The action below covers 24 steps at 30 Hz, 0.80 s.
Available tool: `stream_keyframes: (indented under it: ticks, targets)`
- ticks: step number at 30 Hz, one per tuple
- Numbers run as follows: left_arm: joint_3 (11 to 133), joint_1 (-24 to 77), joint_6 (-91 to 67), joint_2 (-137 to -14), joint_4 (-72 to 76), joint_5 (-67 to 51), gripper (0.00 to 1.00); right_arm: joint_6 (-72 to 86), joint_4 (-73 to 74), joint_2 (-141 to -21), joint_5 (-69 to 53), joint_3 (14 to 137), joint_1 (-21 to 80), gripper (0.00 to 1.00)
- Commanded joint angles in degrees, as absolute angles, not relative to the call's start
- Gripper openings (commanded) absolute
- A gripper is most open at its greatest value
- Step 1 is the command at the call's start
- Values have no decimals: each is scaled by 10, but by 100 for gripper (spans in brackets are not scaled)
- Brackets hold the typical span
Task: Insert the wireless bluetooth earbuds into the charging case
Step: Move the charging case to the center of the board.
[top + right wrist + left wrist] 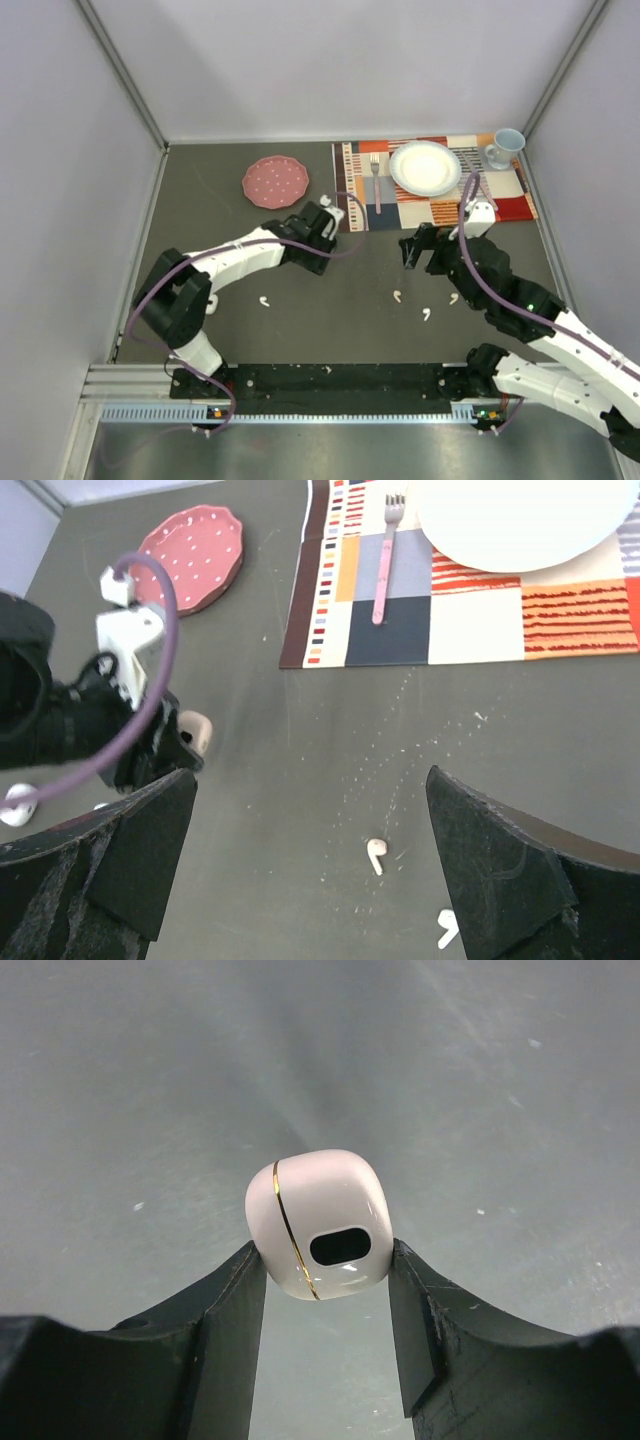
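Observation:
A pale pink-white charging case [318, 1222] with a thin gold seam and an oval port is pinched at its lower sides between the black fingers of my left gripper [325, 1265]. Its lid is closed. From the right wrist view the case [197, 730] shows at the tip of the left arm. Several white earbuds lie loose on the dark table: one [265, 300] near the left arm, others [397, 296] [426, 314] [454, 298] by the right arm. My right gripper [310, 775] hangs wide open above the table, an earbud [376, 855] below it between the fingers' lines.
A pink dotted plate [275, 182] sits at the back left. A striped placemat [440, 205] at the back right carries a white plate [425, 168], a pink fork [376, 180] and a pale mug [506, 147]. Grey walls close in three sides.

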State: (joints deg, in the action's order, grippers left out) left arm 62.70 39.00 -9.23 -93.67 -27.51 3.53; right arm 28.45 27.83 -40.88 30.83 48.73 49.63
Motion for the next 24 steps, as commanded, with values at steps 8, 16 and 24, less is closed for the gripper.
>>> stream_keyframes:
  ticks: [8,16,24]
  targets:
    - [650,520,25,-990,-258,74,38,320,294,-351,352,477,483,99]
    - [642,547,69,-1005,-255,75,45,336,295,-352,361,468,483,99]
    - [628,553,112,-1010,-254,19,52,330,298,-344,374,468,483,99]
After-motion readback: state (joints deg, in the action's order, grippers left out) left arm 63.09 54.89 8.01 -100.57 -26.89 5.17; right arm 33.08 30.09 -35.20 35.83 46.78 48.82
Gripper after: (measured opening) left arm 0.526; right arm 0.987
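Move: The pink charging case is already pinched in the left fingers; its goal, the bare middle of the board, is about 6 cm back, 6 cm to the right and 5 cm below. From that hand, the nearest earbud on the right lies some 20 cm right and 7 cm back, and the left earbud about 12 cm left and 8 cm back. From the right hand the goal is level ahead, 21 cm left and 25 cm below. The charging case, still gripped between the left fingertips, is carried back and to the right about 6 cm each way while sinking some 4 cm towards the middle of the board, quickly at first, then easing almost to a stop. The left wrist turns about 30 degrees clockwise on the way. The empty right hand, fingers open, shifts slightly right, away from the board's middle. ##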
